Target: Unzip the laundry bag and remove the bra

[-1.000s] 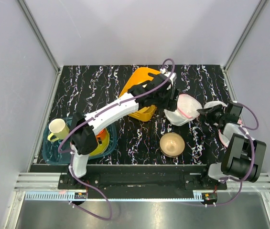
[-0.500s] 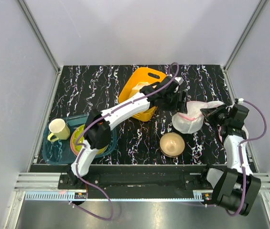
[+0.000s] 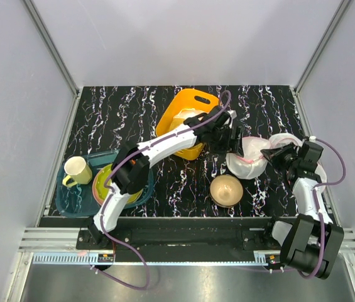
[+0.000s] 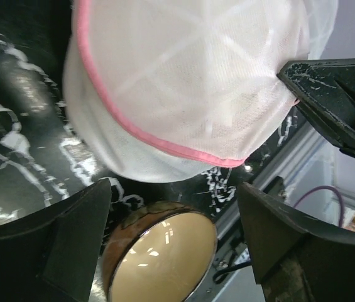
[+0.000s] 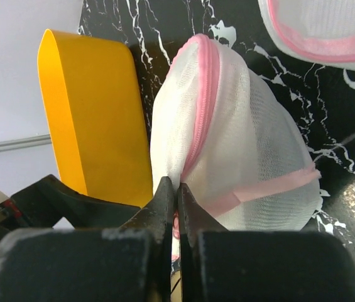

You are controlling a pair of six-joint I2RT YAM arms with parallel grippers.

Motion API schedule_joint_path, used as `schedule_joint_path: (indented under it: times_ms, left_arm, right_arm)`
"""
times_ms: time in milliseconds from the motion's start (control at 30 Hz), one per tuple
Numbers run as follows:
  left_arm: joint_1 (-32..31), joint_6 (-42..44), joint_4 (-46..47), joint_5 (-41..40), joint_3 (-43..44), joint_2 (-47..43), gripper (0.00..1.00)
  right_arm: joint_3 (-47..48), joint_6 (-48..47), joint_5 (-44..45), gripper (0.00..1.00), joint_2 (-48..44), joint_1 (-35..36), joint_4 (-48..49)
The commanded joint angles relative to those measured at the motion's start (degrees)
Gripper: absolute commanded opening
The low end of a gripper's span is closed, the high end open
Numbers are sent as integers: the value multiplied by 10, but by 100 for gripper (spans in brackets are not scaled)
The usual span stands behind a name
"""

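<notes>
The laundry bag, white mesh with pink zip trim, lies on the dark table right of centre. It also fills the top of the left wrist view and the middle of the right wrist view. My right gripper is shut on the pink zip line at the bag's right side. My left gripper is open and empty just left of the bag, with its fingers wide apart above the tan bowl. The bra is hidden; no dark fabric shows.
A tan bowl sits just in front of the bag. A yellow bin stands behind the left gripper. Flat pink-rimmed white discs lie by the right arm. A teal tray with a mug and plates is at the near left.
My right arm has unfolded while its gripper stays on the bag's right side. The bag has shifted a little right and nearer. My left gripper has moved down, a little right and nearer.
</notes>
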Motion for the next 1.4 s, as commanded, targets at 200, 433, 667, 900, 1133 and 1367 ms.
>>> schedule_joint_path:
  times_ms: [200,433,667,900,1133,1367]
  left_arm:
    - [36,136,-40,17,58,-67,86]
    - [7,246,-137,-155,95,-82,82]
    - [-30,438,-141,-108,89,-95,84]
    - [-83,619,56,-181,-96,-157,78]
    - [-89,614,169,-113,-151,-163,81]
    - [-111,604,206,-125,-131,-128,79]
  right_arm:
    - [-4,1,-26,52,4,83,-20]
    - [82,-69,125,66,-40,79,-135]
    - [94,-71,119,78,28,73,-146]
    - [121,-76,120,97,16,70,-165]
    - [150,-90,111,100,13,65,-208]
    - [175,-93,122,100,24,52,-230]
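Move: The right fingers are shut on the laundry bag, its middle about 5 cm left, 2 cm back and 5 cm below that hand; the bowl is roughly 13 cm left and 13 cm back, the second bag some 5 cm ahead and 8 cm right. For the open left hand, the laundry bag is about 5 cm right, 2 cm back and 5 cm below, the bowl some 13 cm back and 4 cm left. Right hand opens wide, freeing the laundry bag; left lifts about 7 cm, then sinks, rolling some 70 degrees. ##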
